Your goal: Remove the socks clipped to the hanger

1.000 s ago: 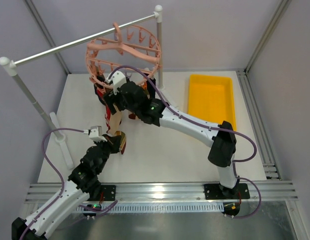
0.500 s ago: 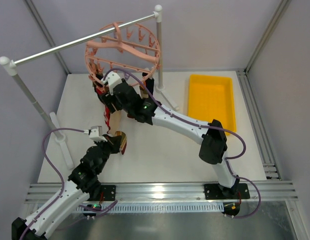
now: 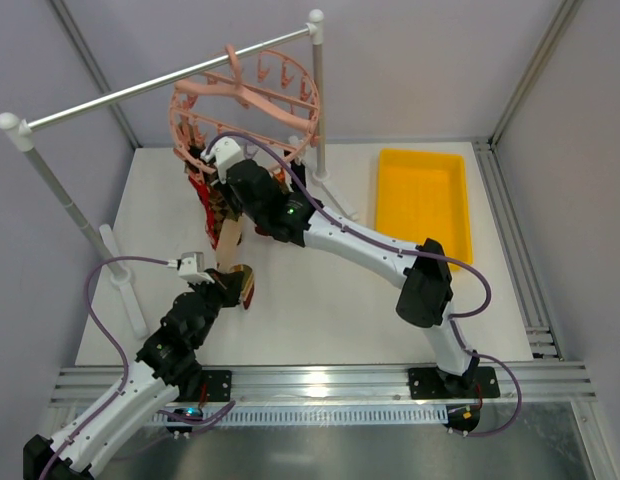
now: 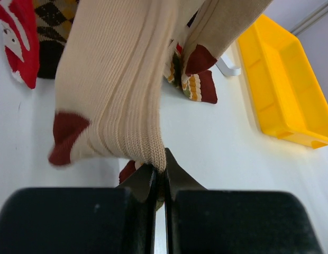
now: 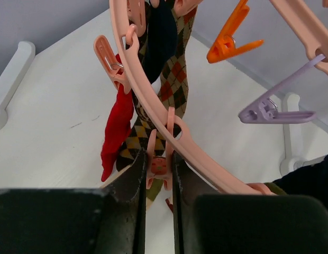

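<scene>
The salmon-pink hanger [image 3: 245,95] hangs from the grey rail, with several socks [image 3: 212,200] dangling under its left side. In the left wrist view my left gripper [image 4: 160,161] is shut on the lower edge of a cream ribbed sock [image 4: 116,79] with dark red heel and toe. My right gripper [image 5: 158,169] is up at the hanger ring [image 5: 144,98], its fingers pressed on both sides of a pink clip [image 5: 160,164]. A red sock [image 5: 117,132] and an argyle sock [image 5: 172,79] hang just beyond that clip. What the clip itself grips is hidden.
A yellow tray [image 3: 422,200] lies on the table at the right. The grey rail [image 3: 140,95] rests on white posts [image 3: 317,100] with feet on the table. An orange clip [image 5: 230,37] and a purple clip [image 5: 275,108] dangle from the hanger's right part.
My right gripper stayed at the hanger's rim and closed from wide open onto the pink clip. The left arm has kept its hold and place.
</scene>
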{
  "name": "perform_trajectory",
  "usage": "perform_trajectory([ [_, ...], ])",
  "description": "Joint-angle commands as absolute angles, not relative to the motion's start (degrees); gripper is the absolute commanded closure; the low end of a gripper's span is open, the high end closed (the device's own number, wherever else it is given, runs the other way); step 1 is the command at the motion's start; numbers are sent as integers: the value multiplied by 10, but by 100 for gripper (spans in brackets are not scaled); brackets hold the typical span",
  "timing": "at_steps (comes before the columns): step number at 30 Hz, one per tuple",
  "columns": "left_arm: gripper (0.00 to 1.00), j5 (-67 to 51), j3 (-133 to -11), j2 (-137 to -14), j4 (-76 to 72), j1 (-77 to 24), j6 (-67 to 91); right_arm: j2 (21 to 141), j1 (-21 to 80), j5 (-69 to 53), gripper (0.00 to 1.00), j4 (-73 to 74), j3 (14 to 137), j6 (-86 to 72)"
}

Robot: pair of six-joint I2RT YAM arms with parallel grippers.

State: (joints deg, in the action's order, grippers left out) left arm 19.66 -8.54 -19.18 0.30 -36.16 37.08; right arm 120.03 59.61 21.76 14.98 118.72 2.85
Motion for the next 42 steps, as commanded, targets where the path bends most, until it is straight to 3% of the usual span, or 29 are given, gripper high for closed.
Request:
perform_trajectory([
  [1,100,190,-83,-191,-12,-364,372,1203,596,224,88,131,1214,40],
  [9,100,190,-81,-192,-14,-364,372,1189,596,214,91,131,1196,37],
  [10,100,188,-82,-192,-14,-363,370,1186,597,207,74,130,1191,35],
  [13,100,182,-83,-191,-17,-364,365,1163,605,193,40,121,1145,35],
  [15,100,182,-84,-191,-17,-364,364,1139,611,194,34,113,1119,40],
  [27,100,177,-86,-209,-32,-363,368,920,633,171,27,4,831,1],
  [37,100,28,-193,-380,-83,-363,377,737,629,120,23,-215,449,-22],
  [42,100,-32,-225,-395,-128,-363,412,692,629,107,21,-295,359,-33],
])
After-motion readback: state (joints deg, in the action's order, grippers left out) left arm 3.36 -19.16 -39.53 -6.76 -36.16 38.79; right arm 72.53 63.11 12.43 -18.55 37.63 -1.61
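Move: The right gripper has the pink clip between its fingertips. The striped beige sock runs down from the clip to the shut left gripper, its middle about 6 cm back and 8 cm below the right hand, and some 6 cm ahead and 7 cm above the left. From the right hand, the red sock hangs about 5 cm left, 2 cm farther out and 6 cm lower; the second beige sock some 7 cm right, level ahead, 8 cm lower. Keep the right fingers squeezing the clip briefly, then open them wide and leave the hanger, going back and right about 15 cm each and ending some 12 cm lower (a dip, a rise, then a steeper drop), open beside the left gripper. Keep the left pinch on the sock's cuff end, then late swing that gripper about 7 cm right and slightly up towards the right one, turning some 15 degrees clockwise. ##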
